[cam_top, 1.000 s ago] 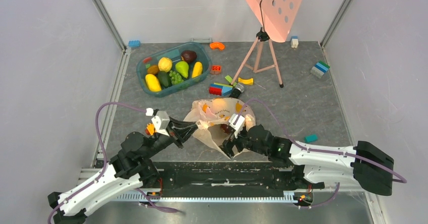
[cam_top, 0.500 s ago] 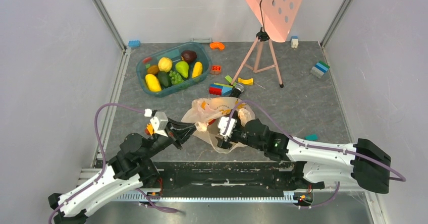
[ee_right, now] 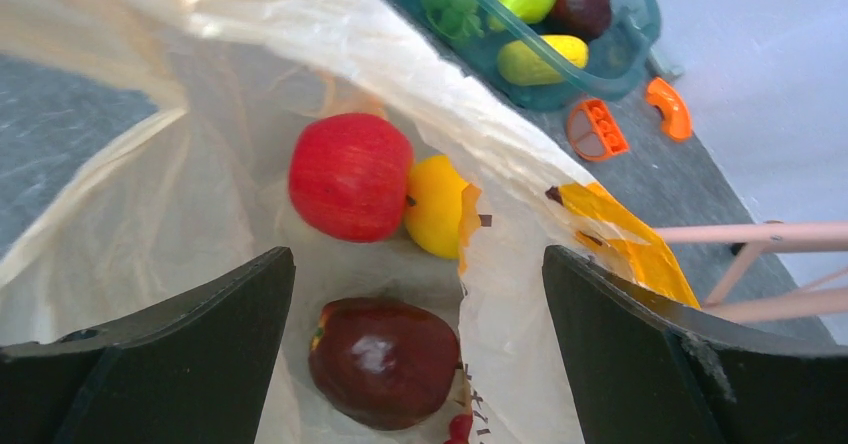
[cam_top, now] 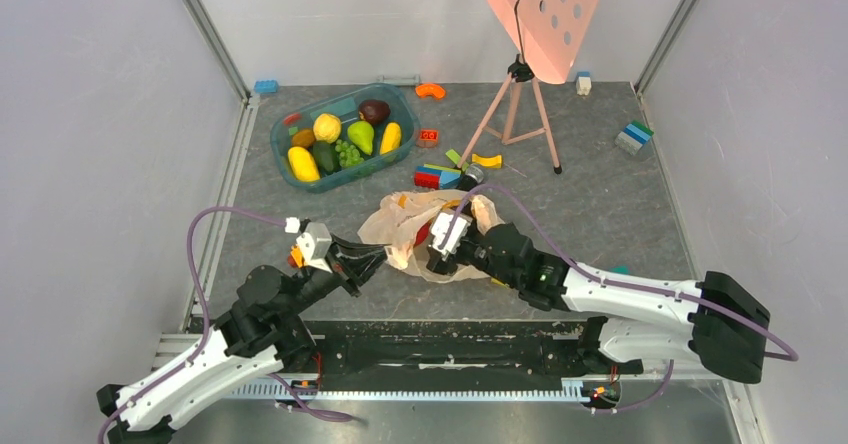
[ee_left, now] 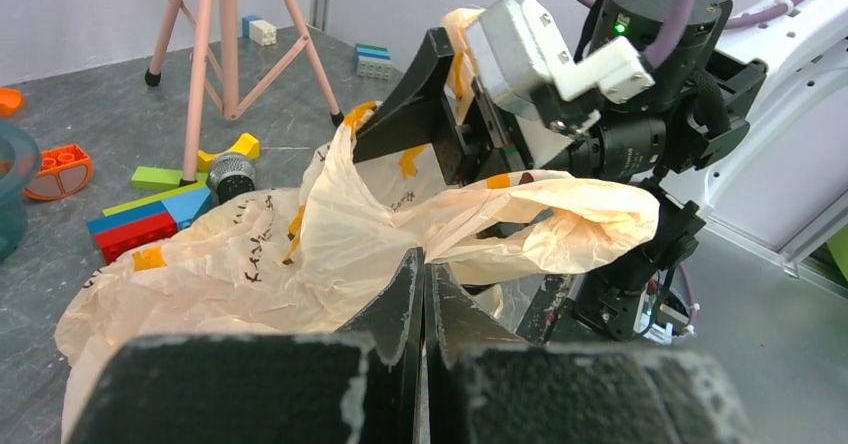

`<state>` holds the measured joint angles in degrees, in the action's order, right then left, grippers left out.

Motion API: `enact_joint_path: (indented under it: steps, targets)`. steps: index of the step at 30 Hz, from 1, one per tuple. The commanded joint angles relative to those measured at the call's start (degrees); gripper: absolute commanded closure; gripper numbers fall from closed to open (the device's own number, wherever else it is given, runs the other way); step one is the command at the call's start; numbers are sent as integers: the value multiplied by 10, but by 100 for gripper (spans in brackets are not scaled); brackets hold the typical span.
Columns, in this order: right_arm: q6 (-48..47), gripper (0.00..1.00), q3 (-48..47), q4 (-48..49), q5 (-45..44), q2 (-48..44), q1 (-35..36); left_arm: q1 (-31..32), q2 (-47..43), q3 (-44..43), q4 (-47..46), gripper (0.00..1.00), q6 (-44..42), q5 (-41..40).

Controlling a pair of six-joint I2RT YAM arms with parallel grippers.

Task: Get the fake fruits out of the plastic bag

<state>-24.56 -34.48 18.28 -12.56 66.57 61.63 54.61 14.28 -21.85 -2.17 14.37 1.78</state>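
The plastic bag lies crumpled at the table's near middle, cream with orange marks. My left gripper is shut on the bag's edge, its jaws pressed together at the film. My right gripper stands open inside the bag's mouth, with nothing between its fingers. Three fake fruits rest inside the bag: a bright red round one, a yellow one touching it, and a dark maroon one nearest the jaws. The red fruit shows faintly from above.
A teal tub at the back left holds several other fruits. Toy blocks lie just behind the bag, and more sit at the back right. A pink tripod stands behind the bag to the right.
My right gripper has risen and moved back in the bag's mouth, still open. The bag has shifted and flattened a little to the left. The left gripper has kept its hold.
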Motion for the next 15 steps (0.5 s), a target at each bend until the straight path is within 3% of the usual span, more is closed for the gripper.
enact_joint_path:
  steps: [1,7,15]
  targets:
    - [31,2,40,52,94,-33,0,-2,-16,11,3,98,29,-36]
    - [65,6,104,101,171,-47,13,-2,-64,48,-2,98,59,-80]
    - [72,7,134,144,178,-4,77,-2,-102,85,1,98,99,-82]
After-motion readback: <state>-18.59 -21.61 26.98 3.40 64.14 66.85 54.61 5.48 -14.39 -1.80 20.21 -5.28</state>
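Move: My right hand, wide open in the bag's mouth, has the dark red fruit roughly 10 cm below it, about 2 cm back and 1 cm left. The red fruit lies some 7 cm to this hand's left and 1 cm ahead, the yellow one about 5 cm left and 4 cm ahead, both around 9 cm down. From my left hand, which holds the bag's rim, the dark red fruit is about 11 cm right, 2 cm ahead and 18 cm lower. I draw my right hand back towards my base about 8.5 cm and down nearly 6, turning it some 20 degrees counter-clockwise; its fingers stay wide open, the rear one against the bag's near wall, dragging that wall back. My left hand keeps its pinch on the rim and lowers it about 3 cm, easing slightly left. ##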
